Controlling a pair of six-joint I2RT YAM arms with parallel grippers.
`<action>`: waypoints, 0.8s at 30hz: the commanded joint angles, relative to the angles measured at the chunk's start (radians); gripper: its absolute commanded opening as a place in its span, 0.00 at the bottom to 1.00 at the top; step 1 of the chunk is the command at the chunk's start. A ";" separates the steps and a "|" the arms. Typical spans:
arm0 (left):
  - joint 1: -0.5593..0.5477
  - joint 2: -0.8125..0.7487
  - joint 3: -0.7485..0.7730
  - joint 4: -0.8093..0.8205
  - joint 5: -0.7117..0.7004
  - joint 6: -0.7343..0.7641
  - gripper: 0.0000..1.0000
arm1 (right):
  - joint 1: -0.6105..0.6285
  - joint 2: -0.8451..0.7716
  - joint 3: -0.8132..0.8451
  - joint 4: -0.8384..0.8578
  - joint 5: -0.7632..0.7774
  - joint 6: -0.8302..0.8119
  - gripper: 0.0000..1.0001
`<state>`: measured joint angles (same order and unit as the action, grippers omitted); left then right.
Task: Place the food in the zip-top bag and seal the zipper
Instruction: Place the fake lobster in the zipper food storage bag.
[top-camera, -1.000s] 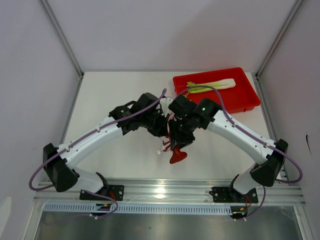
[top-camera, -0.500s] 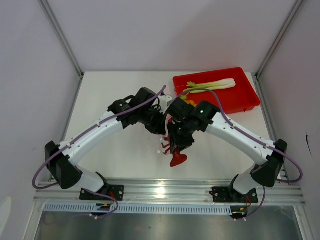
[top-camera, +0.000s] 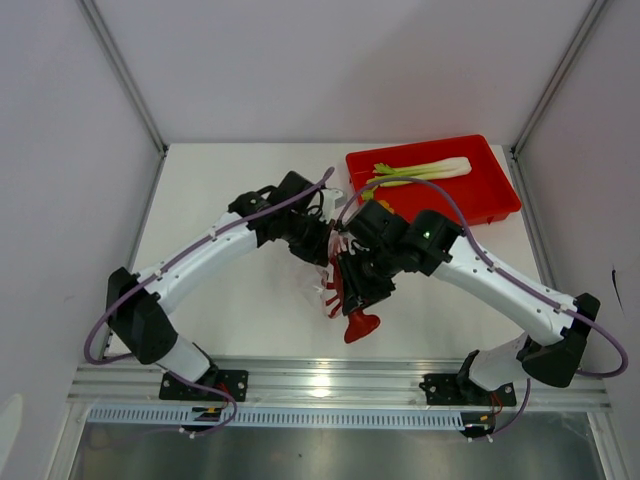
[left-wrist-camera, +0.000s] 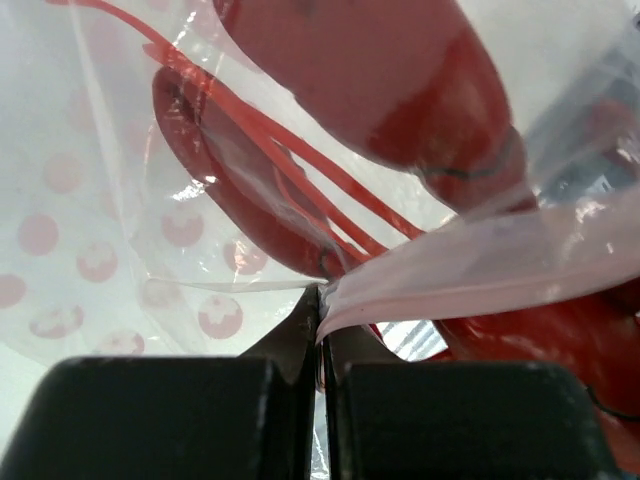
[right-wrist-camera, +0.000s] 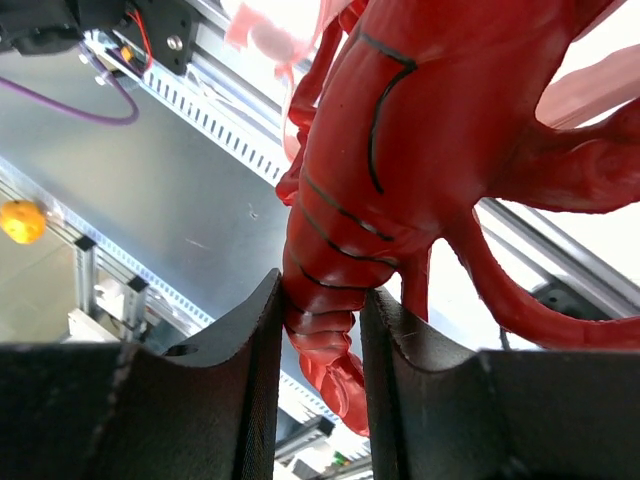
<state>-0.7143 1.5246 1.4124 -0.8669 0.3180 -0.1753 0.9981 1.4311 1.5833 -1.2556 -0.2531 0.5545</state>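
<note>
The dark red spiky food piece, a toy lobster (right-wrist-camera: 390, 130), hangs over the table's near middle with its tail (top-camera: 358, 325) pointing at the near edge. My right gripper (right-wrist-camera: 320, 310) is shut on its narrow tail segments. The clear zip-top bag (left-wrist-camera: 100, 200), printed with red dots, lies around the lobster's front end (left-wrist-camera: 380, 80). My left gripper (left-wrist-camera: 322, 320) is shut on the bag's pinkish rim (left-wrist-camera: 480, 270), beside the lobster's thin red feelers. In the top view both grippers meet at the bag (top-camera: 328, 288). The pale-green stalk (top-camera: 425, 170) lies in the tray.
A red tray (top-camera: 495, 205) stands at the back right of the white table (top-camera: 230, 190), holding the stalk. An aluminium rail (top-camera: 320, 380) runs along the near edge beside both arm bases. Grey walls close in the left, back and right.
The right arm has swung its elbow outward and carried the lobster slightly toward the near edge. The left arm's elbow has shifted right. Both grips are unchanged.
</note>
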 joint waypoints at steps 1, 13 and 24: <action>0.033 0.023 0.088 -0.001 -0.025 0.017 0.00 | 0.004 -0.038 0.027 0.019 -0.081 -0.094 0.00; 0.053 -0.114 -0.021 0.031 0.043 0.063 0.01 | -0.029 -0.024 0.032 -0.102 -0.097 -0.251 0.00; 0.049 -0.415 -0.250 0.135 -0.220 -0.101 0.01 | -0.058 -0.210 -0.219 0.070 -0.048 -0.232 0.00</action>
<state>-0.6735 1.1778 1.1900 -0.7975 0.2150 -0.2306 0.9455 1.2884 1.4204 -1.2064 -0.3191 0.3344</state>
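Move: Some 11 cm ahead of the right hand, 2 cm left and 10 cm below it, lies the middle of the bag, the lobster's claws already inside; the lobster's middle is about 6 cm ahead of this hand, 2 cm left and 2 cm below. The red basket stands roughly 32 cm ahead, 20 cm right and 22 cm below. From the left hand, which already pinches the bag's rim, the lobster's middle is about 6 cm back, 3 cm right and 3 cm above. Tugging the pinched rim away from the lobster, the left hand first eases forward about 1 cm, then swings some 5 cm left while rising 3 cm and drawing back, its wrist turning slightly. The right hand keeps its grip near the tail, carries the lobster about 3 cm right, sinks slightly and turns roughly 10 degrees counter-clockwise. ##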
